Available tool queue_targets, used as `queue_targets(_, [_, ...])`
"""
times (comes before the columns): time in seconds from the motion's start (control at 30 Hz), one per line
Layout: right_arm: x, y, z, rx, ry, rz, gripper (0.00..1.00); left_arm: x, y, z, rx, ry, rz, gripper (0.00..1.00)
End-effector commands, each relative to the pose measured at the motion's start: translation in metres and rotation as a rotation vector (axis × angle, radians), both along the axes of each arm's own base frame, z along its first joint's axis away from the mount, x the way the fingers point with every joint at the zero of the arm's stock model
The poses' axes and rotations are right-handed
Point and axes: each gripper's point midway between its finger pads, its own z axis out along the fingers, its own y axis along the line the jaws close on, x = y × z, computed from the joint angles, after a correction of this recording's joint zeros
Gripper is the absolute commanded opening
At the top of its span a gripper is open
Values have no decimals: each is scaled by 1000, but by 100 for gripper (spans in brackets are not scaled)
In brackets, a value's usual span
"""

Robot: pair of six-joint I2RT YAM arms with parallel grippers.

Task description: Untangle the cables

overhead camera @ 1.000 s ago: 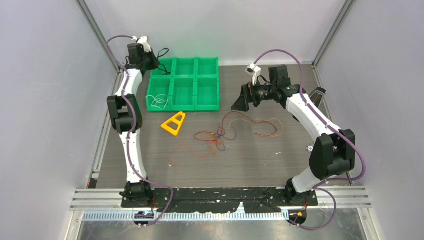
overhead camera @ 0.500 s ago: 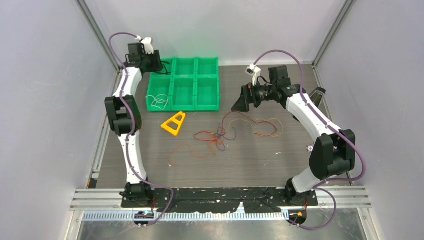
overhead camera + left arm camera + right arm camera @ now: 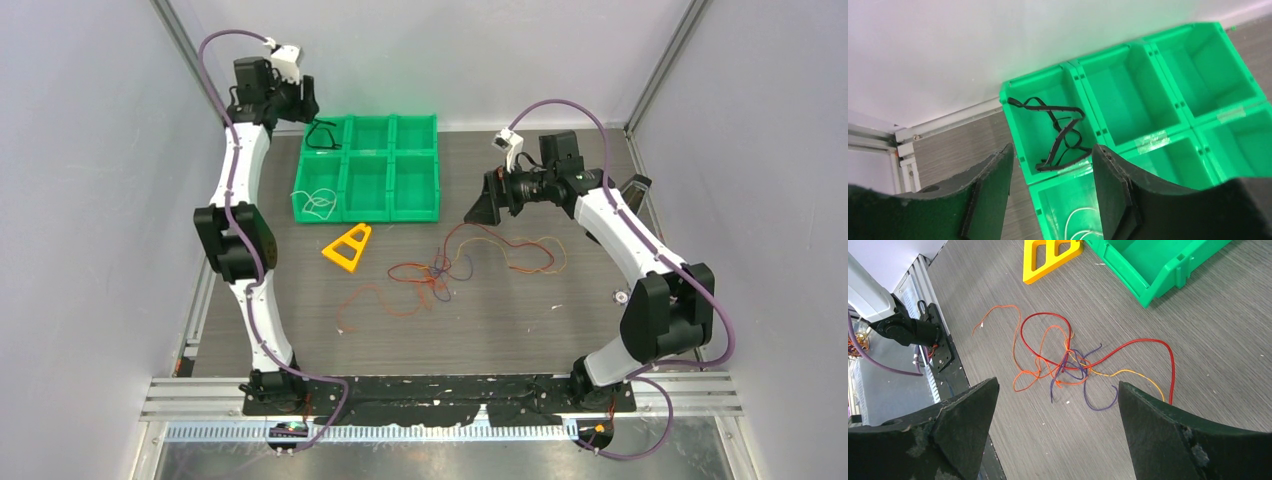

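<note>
A tangle of orange, red, purple and yellow cables [image 3: 440, 270] [image 3: 1068, 362] lies on the table in front of the green bin [image 3: 390, 152]. One orange strand [image 3: 372, 300] trails off to the left. A black cable [image 3: 322, 137] [image 3: 1060, 132] lies curled in the bin's back-left compartment. A white cable [image 3: 318, 203] [image 3: 1083, 225] sits in the front-left compartment. My left gripper [image 3: 298, 103] [image 3: 1053, 155] hangs open above the bin's back-left corner, with nothing in it. My right gripper [image 3: 488, 198] [image 3: 1058, 385] stands wide open right of the bin, above and behind the tangle, and holds nothing.
A yellow triangular frame [image 3: 348, 246] [image 3: 1050, 255] lies just in front of the bin's left half. The bin [image 3: 1073, 65] [image 3: 1158, 265] has six compartments and stands against the back wall. Metal rails run along the table's left and near edges.
My left gripper has opened and let the black cable drop into the back-left compartment, then drawn up and back to the left. The right arm has barely moved.
</note>
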Motion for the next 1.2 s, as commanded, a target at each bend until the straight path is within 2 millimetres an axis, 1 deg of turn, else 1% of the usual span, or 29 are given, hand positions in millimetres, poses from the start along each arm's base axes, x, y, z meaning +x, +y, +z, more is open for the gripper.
queue_targets(0.0, [-3,-3,27,15,-93,15,95,-19,-11,-8,134,42,-182,60])
queue_targets(0.1, [-4,-3,25,14,-86,18,95,-26,-8,-16,208,57,-247,59])
queue_targets(0.2, [-3,-2,24,14,-81,19,95,-24,-3,-27,272,62,-270,53])
queue_targets(0.27, [-3,-2,22,14,-72,20,95,-16,3,-34,308,55,-259,47])
queue_targets(0.33, [-2,-2,19,12,-66,18,95,-9,4,-40,336,45,-269,42])
queue_targets(0.57, [1,-3,14,1,-55,9,96,12,9,-62,454,36,-284,33])
queue_targets(0.63, [2,-3,12,0,-47,6,96,18,11,-67,489,24,-284,24])
queue_targets(0.7, [4,-2,11,-1,-40,5,96,24,10,-72,526,7,-297,19])
queue_targets(0.8, [5,-2,9,-3,-33,3,96,31,3,-79,576,-19,-336,9])
queue_targets(0.87, [7,-2,8,-4,-31,0,96,35,-3,-85,608,-34,-367,0])
queue_targets(0.93, [7,-2,6,-7,-25,-1,96,40,-8,-91,638,-50,-388,0])
queue_targets(1.0, [7,-3,5,-11,-23,-3,96,43,-9,-98,663,-55,-418,0])
queue_targets(1.07, [7,-3,3,-16,-20,-2,96,45,-27,-113,713,-52,-476,0])
queue_targets(1.17, [6,-5,2,-23,-17,-2,96,46,-30,-127,778,-44,-521,0])
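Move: The black cable lies bunched in the far-left compartment of the green bin, about 18 cm below the left hand and some 3 cm ahead, level with it sideways. The white cable is in the compartment about 14 cm nearer than the black one. The empty far-middle compartment is some 10 cm to the black cable's right, and the yellow bracket is about 20 cm back and 5 cm right of the left hand. From the right hand the black cable is roughly 30 cm left, 14 cm ahead and 14 cm below. Down by about 13 cm goes the left hand into the far-left compartment, first easing back a little, then reaching forward as it sinks towards the black cable. The wrist rolls its left side up some 35 degrees and swings clockwise about 25, while the half-open fingers close and pinch a strand of the cable. ##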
